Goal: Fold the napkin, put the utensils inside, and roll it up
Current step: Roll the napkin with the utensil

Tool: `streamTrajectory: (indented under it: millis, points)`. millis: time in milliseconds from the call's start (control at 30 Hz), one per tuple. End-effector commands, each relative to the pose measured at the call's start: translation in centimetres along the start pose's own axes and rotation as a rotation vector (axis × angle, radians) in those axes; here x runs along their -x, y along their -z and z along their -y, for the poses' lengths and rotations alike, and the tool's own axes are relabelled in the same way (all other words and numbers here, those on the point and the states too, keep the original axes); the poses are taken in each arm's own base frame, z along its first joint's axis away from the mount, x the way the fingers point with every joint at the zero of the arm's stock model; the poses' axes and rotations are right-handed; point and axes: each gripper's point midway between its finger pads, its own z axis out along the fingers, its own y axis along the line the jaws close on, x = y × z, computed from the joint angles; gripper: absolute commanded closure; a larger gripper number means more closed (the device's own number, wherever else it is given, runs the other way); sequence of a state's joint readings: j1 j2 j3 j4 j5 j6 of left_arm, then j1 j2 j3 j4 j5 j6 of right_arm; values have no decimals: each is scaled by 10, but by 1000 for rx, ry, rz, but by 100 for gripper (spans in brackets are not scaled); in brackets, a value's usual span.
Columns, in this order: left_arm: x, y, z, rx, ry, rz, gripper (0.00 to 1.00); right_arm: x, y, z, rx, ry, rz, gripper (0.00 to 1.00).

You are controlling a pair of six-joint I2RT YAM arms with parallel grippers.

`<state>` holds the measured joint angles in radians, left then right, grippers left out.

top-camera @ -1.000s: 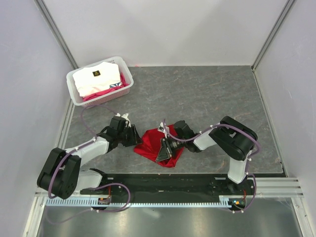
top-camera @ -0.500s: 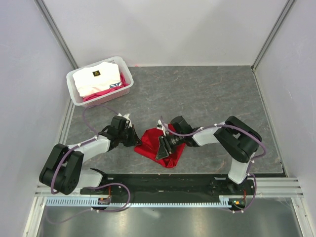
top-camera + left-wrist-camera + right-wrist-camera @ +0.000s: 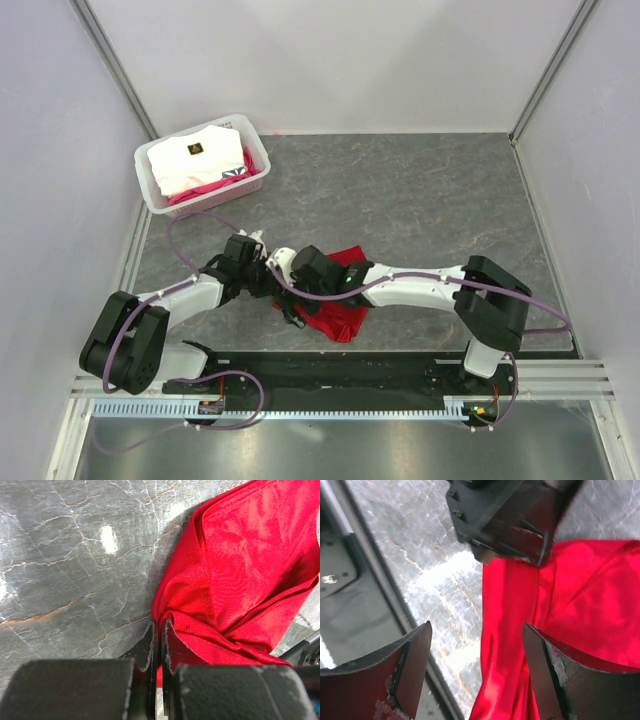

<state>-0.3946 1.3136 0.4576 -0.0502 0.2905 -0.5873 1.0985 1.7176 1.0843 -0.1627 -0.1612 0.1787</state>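
Note:
The red napkin (image 3: 340,320) lies crumpled near the table's front edge, partly under my right arm. My left gripper (image 3: 271,281) is shut on its left edge; in the left wrist view the jaws (image 3: 159,630) pinch a fold of the red napkin (image 3: 235,565). Stretched far to the left, my right gripper (image 3: 289,307) hangs open over the same edge. In the right wrist view the open right gripper (image 3: 477,655) straddles the napkin (image 3: 575,595), with the left gripper (image 3: 520,525) just beyond. The utensils are out of view.
A white basket (image 3: 150,186) with white and pink fabric stands at the back left corner. The black base rail (image 3: 330,372) runs along the front edge close to the napkin. Grey walls enclose the table (image 3: 420,200) on three sides.
My right gripper let go of the napkin, opened wide and swung left across it toward the left gripper. My left gripper closed on the napkin's left edge.

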Motion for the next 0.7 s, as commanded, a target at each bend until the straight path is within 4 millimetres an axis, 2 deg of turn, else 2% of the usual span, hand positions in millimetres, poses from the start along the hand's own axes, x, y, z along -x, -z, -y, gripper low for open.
streamTrajectory:
  millis: [0,67,300,400,433,467,533,667]
  points:
    - [-16,2,-12,50,18,-51,98,-8,-11,31,-238,105,-54,20]
    - [-15,2,-12,49,21,-49,98,-15,-15,26,-237,129,-72,19]
    - [-14,2,-10,43,15,-47,98,-41,-25,26,-250,152,-131,22]
    - [-13,3,-8,34,14,-43,98,-49,-28,24,-238,146,-146,33]
    - [-12,3,-6,25,9,-41,98,-54,-28,26,-241,143,-158,46]
    - [-11,4,-3,8,6,-36,96,-57,-27,27,-245,141,-163,51]
    - [-4,7,3,-5,0,-10,89,-67,-27,29,-246,131,-186,63]
    - [15,19,8,10,-4,70,54,-76,-25,23,-208,116,-198,76]
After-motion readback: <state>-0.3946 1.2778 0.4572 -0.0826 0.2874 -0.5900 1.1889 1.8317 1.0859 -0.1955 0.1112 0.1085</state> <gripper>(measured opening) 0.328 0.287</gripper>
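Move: The right hand hangs open over the napkin. The folded band it will pinch lies about 5 cm below and 2 cm to its right, level with it front to back. The left gripper, shut on the napkin's left corner, is 4 cm ahead of the right hand, 3 cm to its left and 6 cm below. The napkin's far corner is some 11 cm ahead and 10 cm to the right. From the left hand, the band's pinch spot lies 4 cm back and 5 cm right, at about its height. Downward goes the right hand, about 5 cm and a little to its right, onto the napkin's folded band beside the left gripper, its fingers tipping some 15 degrees steeper. At the bottom it closes them over the band from wide open to a narrow gap. The left hand holds its corner still until the right has nearly closed, then begins to open and barely lifts. ##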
